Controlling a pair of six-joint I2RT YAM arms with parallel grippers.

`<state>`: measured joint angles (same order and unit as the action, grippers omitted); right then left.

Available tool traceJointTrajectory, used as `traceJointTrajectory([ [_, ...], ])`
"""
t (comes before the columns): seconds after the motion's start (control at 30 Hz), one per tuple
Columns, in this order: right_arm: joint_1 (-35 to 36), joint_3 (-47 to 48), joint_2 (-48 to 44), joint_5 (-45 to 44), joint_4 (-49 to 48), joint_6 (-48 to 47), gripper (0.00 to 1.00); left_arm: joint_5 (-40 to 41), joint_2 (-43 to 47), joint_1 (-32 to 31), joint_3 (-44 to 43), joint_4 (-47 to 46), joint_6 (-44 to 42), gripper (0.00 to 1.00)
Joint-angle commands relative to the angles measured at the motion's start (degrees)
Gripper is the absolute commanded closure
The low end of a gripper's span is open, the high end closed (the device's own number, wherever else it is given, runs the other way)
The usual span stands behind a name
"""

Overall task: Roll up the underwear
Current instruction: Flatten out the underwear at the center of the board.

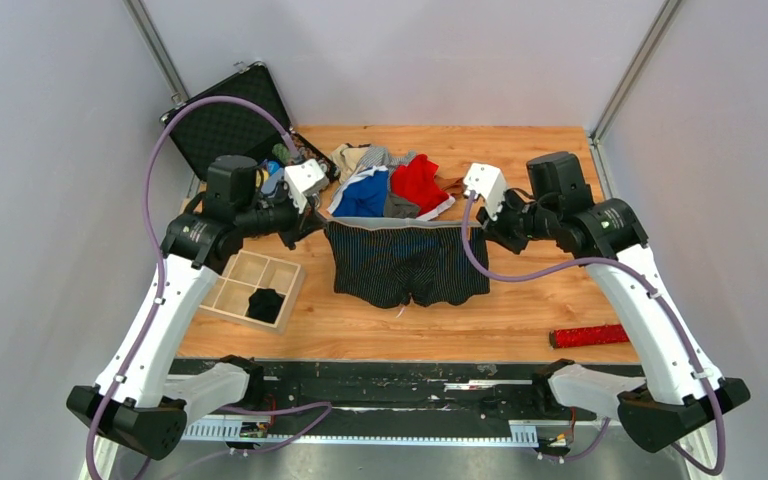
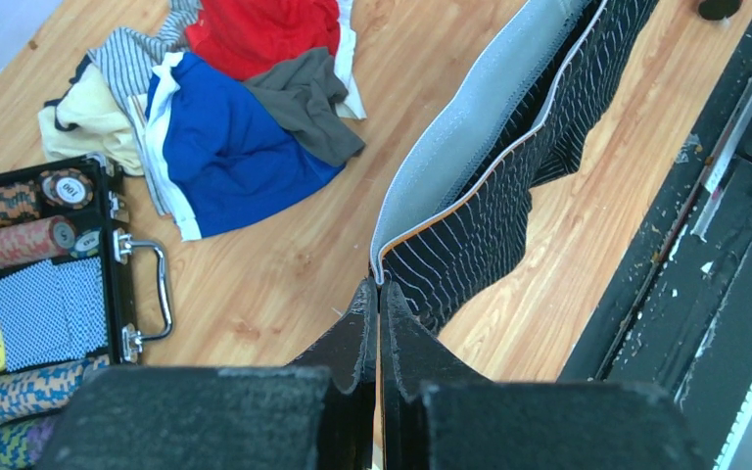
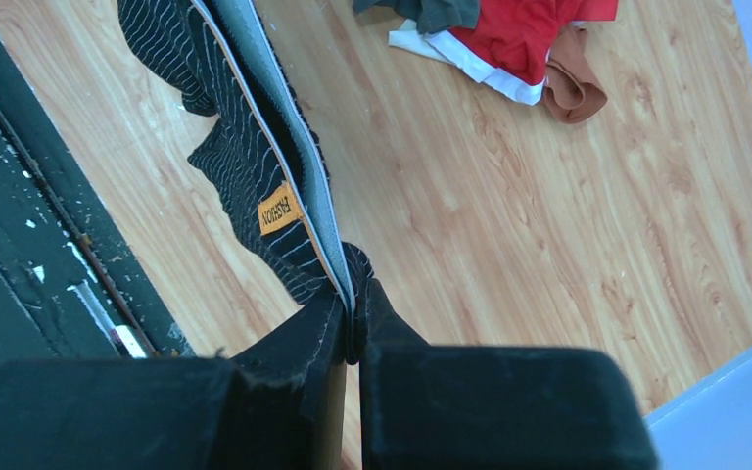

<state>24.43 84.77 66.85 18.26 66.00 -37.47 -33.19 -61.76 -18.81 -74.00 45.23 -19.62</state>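
A black underwear with thin white wavy lines and a grey waistband (image 1: 408,262) hangs stretched between both grippers above the table. My left gripper (image 1: 322,226) is shut on the waistband's left corner (image 2: 380,279). My right gripper (image 1: 467,227) is shut on the right corner (image 3: 350,294), beside an orange label (image 3: 279,209). The legs hang down toward the wood. Behind it lies a pile of underwear (image 1: 390,182): blue with white trim (image 2: 225,147), red (image 2: 266,31), grey (image 2: 305,103), beige (image 2: 78,113) and brown (image 3: 573,90).
An open black case (image 1: 225,120) with striped poker chips (image 2: 20,245) stands at the back left. A wooden divided tray (image 1: 250,287) holds a dark bundle (image 1: 264,303). A red bristly stick (image 1: 590,335) lies front right. The table's black front rail (image 1: 380,380) runs along the near edge.
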Motion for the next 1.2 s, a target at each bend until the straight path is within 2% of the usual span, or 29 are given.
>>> traceJointTrajectory([
  [0.0,0.4,2.6,-2.8,-0.6,2.1,3.0,1.00,-1.6,1.5,0.0,-2.1,1.8,-0.4,1.00],
  [0.33,0.4,-2.1,-4.5,-3.5,-0.8,1.0,1.00,-1.9,-1.6,0.0,-3.6,0.8,2.9,1.00],
  [0.53,0.4,-1.0,-3.1,-5.4,-1.7,-0.2,1.00,-1.9,-4.5,0.0,-7.5,2.3,1.5,1.00],
  [0.67,0.3,1.2,-3.9,-1.9,2.9,2.8,1.00,-3.2,-2.7,0.0,-7.0,6.4,-0.5,1.00],
  [0.93,2.7,3.2,-8.1,10.1,14.3,10.7,1.00,-9.8,6.9,-3.0,-0.2,10.6,4.4,1.00],
  [1.07,2.7,6.0,-6.7,14.4,17.0,10.9,1.00,-13.5,6.2,-3.1,-0.8,13.7,4.7,1.00],
  [1.17,2.7,6.8,-4.1,13.6,17.6,7.5,1.00,-14.0,2.2,-3.2,-2.4,12.6,7.0,1.00],
])
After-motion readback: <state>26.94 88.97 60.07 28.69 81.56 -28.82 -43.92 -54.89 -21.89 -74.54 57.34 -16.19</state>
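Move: The grippers hold the underwear by opposite waistband corners, stretched between them. From the left hand, the board's center lies about 17 cm to its right, roughly level fore-and-aft and some 28 cm below; the blue garment is about 22 cm ahead and 6 cm right, the wooden tray 20 cm left. From the right hand, the center is about 18 cm left and 26 cm below, the red garment 26 cm ahead and 13 cm left, the red roll 12 cm back and 26 cm right. Keep both waistband corners pinched and hover almost in place at first, letting neither hand drift more than about 2 cm. Then draw both grippers quickly back towards the bases together, ending some 9 cm back, away from the clothes pile, at nearly the same height, and turn both sets of fingertips back and inward by about 15 degrees. ##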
